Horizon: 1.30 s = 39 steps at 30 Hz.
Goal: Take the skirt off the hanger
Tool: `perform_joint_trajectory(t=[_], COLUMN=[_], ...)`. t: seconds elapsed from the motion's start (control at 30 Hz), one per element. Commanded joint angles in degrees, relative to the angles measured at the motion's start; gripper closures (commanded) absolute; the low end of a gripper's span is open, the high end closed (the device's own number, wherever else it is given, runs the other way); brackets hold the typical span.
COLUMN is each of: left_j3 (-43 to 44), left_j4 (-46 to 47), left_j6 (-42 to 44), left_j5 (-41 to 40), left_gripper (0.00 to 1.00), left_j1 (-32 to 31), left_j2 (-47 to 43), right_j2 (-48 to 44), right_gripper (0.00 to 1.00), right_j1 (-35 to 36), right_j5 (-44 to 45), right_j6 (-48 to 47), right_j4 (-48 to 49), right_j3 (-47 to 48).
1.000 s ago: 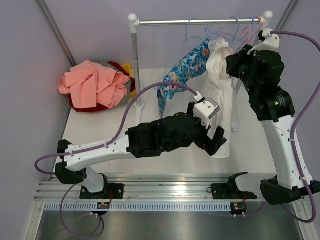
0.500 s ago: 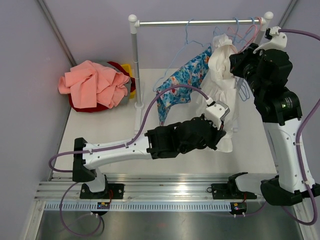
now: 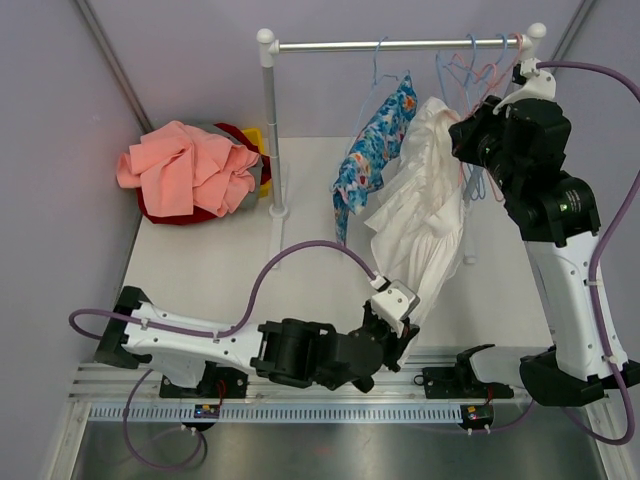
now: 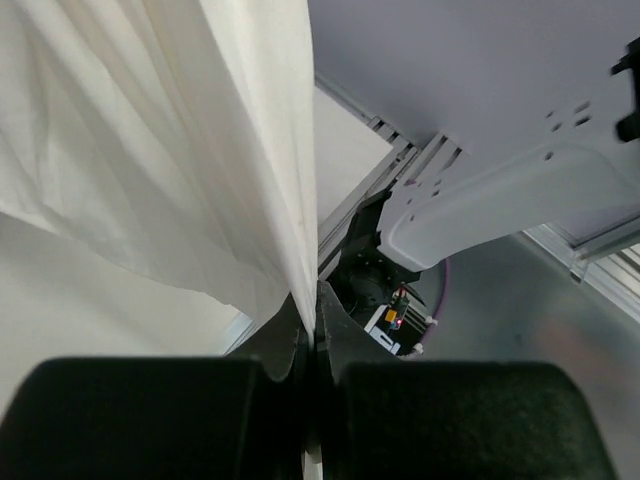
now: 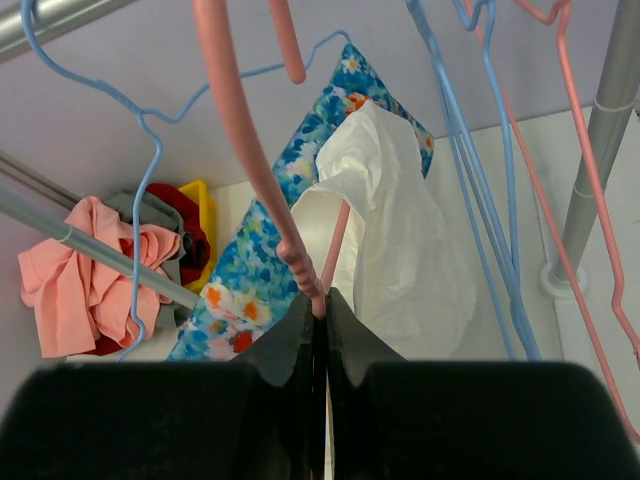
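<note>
The white skirt [image 3: 425,205] hangs from a pink hanger [image 3: 488,78] at the right end of the rail and stretches down toward the near edge. My left gripper [image 3: 404,322] is shut on its lower hem; in the left wrist view the cloth [image 4: 160,150] runs straight into the closed left gripper [image 4: 315,305]. My right gripper [image 3: 468,125] is up by the rail. In the right wrist view this gripper [image 5: 320,300] is shut on the pink hanger [image 5: 250,150], with the skirt's top [image 5: 400,240] bunched just beyond it.
A blue floral garment [image 3: 375,140] hangs on a blue hanger beside the skirt. Several blue and pink wire hangers [image 5: 470,150] crowd the rail [image 3: 400,44]. The rack post [image 3: 270,120] stands mid-table. A pile of pink and red clothes [image 3: 190,170] lies at the back left.
My left gripper closed on the skirt's hem and drew back toward the near edge, pulling the skirt taut and slanted. The right gripper kept its hold on the hanger.
</note>
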Motion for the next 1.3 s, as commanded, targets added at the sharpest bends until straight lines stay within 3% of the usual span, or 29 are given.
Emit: perform_joint_trajectory(t=[0.0,0.17,0.23,0.37,0.57,0.77,0.8,0.9,0.93,1.0,1.03,1.13,1.27], left_j3=[-2.92,1.97,5.85,19.09,30.02,52.51,57.67,60.36,59.92,58.17,53.2,50.69,63.38], left_j4=[-4.52,-5.65,-7.94,-17.66,-25.51,-38.88,-38.97,-31.97,-26.29,-20.98,-14.17,-9.53,-12.07], left_j6=[-6.3,1.32,5.2,8.3,8.55,14.78,17.23,30.05,36.62,41.58,46.13,47.41,48.11], left_j5=[0.87,0.5,0.08,-2.3,-5.9,-17.85,-19.77,-21.55,-21.2,-18.41,-17.34,-8.92,0.93], left_gripper=[1.0,1.0,1.0,1.0,1.0,1.0,1.0,1.0,1.0,1.0,1.0,1.0,1.0], left_j1=[-3.28,-3.45,-6.42,-10.66,-15.14,-17.69,-17.78,-17.69,-17.69,-17.52,-17.26,-14.54,-13.38], left_j2=[2.06,5.58,9.43,16.74,22.19,31.66,32.73,32.92,32.48,30.73,29.85,30.1,35.89], right_j2=[-0.54,-0.37,0.33,1.91,1.39,-1.95,-2.21,-2.13,-2.04,-1.25,-1.08,-0.46,1.9], right_gripper=[1.0,1.0,1.0,1.0,1.0,1.0,1.0,1.0,1.0,1.0,1.0,1.0,1.0], right_j1=[-0.73,-0.73,-0.73,-0.73,-0.73,-0.72,-0.64,-0.73,-0.73,-0.72,-0.73,-0.29,0.77], right_j5=[3.57,4.62,5.5,8.83,13.67,17.71,17.89,18.6,18.77,18.86,18.78,19.13,21.5], right_j6=[-0.5,-0.58,-1.11,-1.55,-1.11,0.64,0.91,2.31,2.75,3.19,3.63,5.03,5.13], right_j4=[11.02,10.5,10.68,10.94,14.98,18.23,19.02,19.38,19.46,19.47,19.47,19.2,18.76], right_j3=[2.23,2.14,2.75,3.99,-0.05,-7.86,-8.92,-11.13,-11.39,-11.57,-11.48,-11.13,-9.91])
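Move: Stretched between both hands hangs the white skirt, its lower end already pinched in the left fingers. The neck of its pink hanger, in the right fingers, lies about 30 cm ahead of the left hand, 10 cm right and 16 cm higher. From the right hand, the skirt's middle is roughly 14 cm back, 6 cm left and 11 cm below; the floral skirt 8 cm ahead, 14 cm left, 10 cm lower; the blue hangers 11 cm ahead, 5 cm right, level. Keeping the hem of the white skirt shut in its fingers, the left hand first dips about 2.5 cm, then swings back and right and climbs to some 7 cm above its start, rolling about 45 degrees clockwise seen from behind the fingers. The right hand keeps the pink hanger's neck pinched, sinking nearly 6 cm and easing 3 cm right, with a slight clockwise turn. ##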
